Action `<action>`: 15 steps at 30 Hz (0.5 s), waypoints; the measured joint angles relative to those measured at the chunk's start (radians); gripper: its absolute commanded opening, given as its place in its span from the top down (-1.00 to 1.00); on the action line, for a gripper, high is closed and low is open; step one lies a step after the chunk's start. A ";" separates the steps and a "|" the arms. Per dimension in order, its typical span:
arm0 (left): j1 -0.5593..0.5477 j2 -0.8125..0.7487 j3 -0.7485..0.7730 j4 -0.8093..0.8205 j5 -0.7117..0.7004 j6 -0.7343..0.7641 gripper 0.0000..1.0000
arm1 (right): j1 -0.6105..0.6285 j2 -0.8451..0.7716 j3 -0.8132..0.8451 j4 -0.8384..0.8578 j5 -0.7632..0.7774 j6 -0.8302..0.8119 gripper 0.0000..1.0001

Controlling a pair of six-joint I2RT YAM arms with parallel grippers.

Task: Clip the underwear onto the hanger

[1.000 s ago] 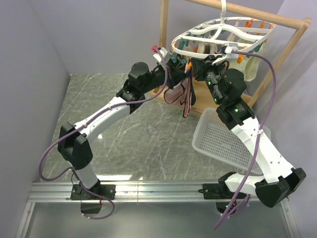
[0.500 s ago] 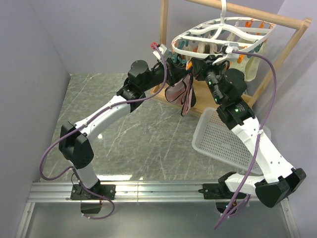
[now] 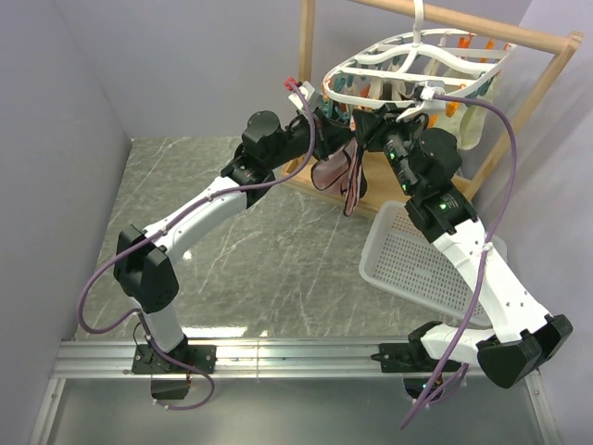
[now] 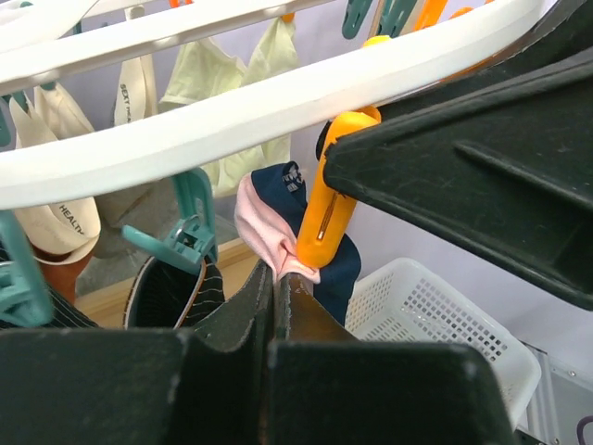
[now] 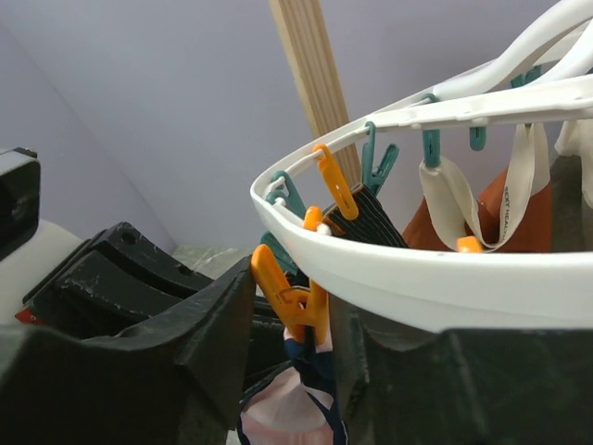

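The white oval hanger (image 3: 345,67) hangs from the wooden rack, with its rim across the left wrist view (image 4: 232,120) and the right wrist view (image 5: 408,278). The pale pink underwear (image 3: 335,171) with navy edging hangs below the rim. An orange peg (image 4: 332,209) bites its bunched top edge (image 4: 264,227). My left gripper (image 4: 276,273) is shut on that same pink edge just below the peg; it also shows in the top view (image 3: 332,122). My right gripper (image 5: 295,289) is open, its fingers either side of the orange peg (image 5: 296,297), touching its handles; it also shows in the top view (image 3: 366,125).
Teal pegs (image 4: 190,236) and other orange pegs dangle from the rim. A black striped garment (image 5: 375,218) and cream garments (image 4: 232,74) hang on them. The wooden rack post (image 3: 306,56) stands behind. A white mesh basket (image 3: 417,264) lies under my right arm.
My left gripper has risen a little with the underwear, bringing its top edge up to the hanger's rim. My right arm has hardly moved.
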 measured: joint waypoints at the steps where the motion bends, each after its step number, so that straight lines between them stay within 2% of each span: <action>1: 0.000 0.002 0.001 -0.001 0.000 0.000 0.99 | 0.000 0.000 0.000 -0.002 -0.002 0.000 0.06; 11: -0.001 0.027 0.037 0.005 0.000 0.000 0.99 | -0.014 0.000 0.001 -0.010 -0.006 0.000 -0.17; 13: -0.001 0.028 0.038 0.005 -0.001 0.000 0.99 | -0.018 0.000 0.001 -0.010 -0.008 0.000 -0.29; 15: -0.001 0.028 0.038 0.004 -0.004 0.000 0.87 | -0.021 0.000 0.001 -0.010 -0.012 -0.001 -0.37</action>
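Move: The orange clip is between the right fingers, about 1 cm ahead and 1 cm left of that hand. Seen from the left hand, which holds the underwear's waistband, the clip sits some 3 cm to the right, 2 cm back and 3 cm up. The underwear's body hangs about 9 cm beneath the left hand, 1 cm to its right. A teal clip is roughly 6 cm ahead of the left hand, 6 cm right and 2 cm up. The right fingers, already part open around the orange clip, go on spreading by about another quarter of their range, so that the far-side finger stays close against one clip leg while the other stands clear; the hand itself eases only about half a centimetre to the right. The left fingers stay shut on the waistband and creep about half a centimetre forward and up. ##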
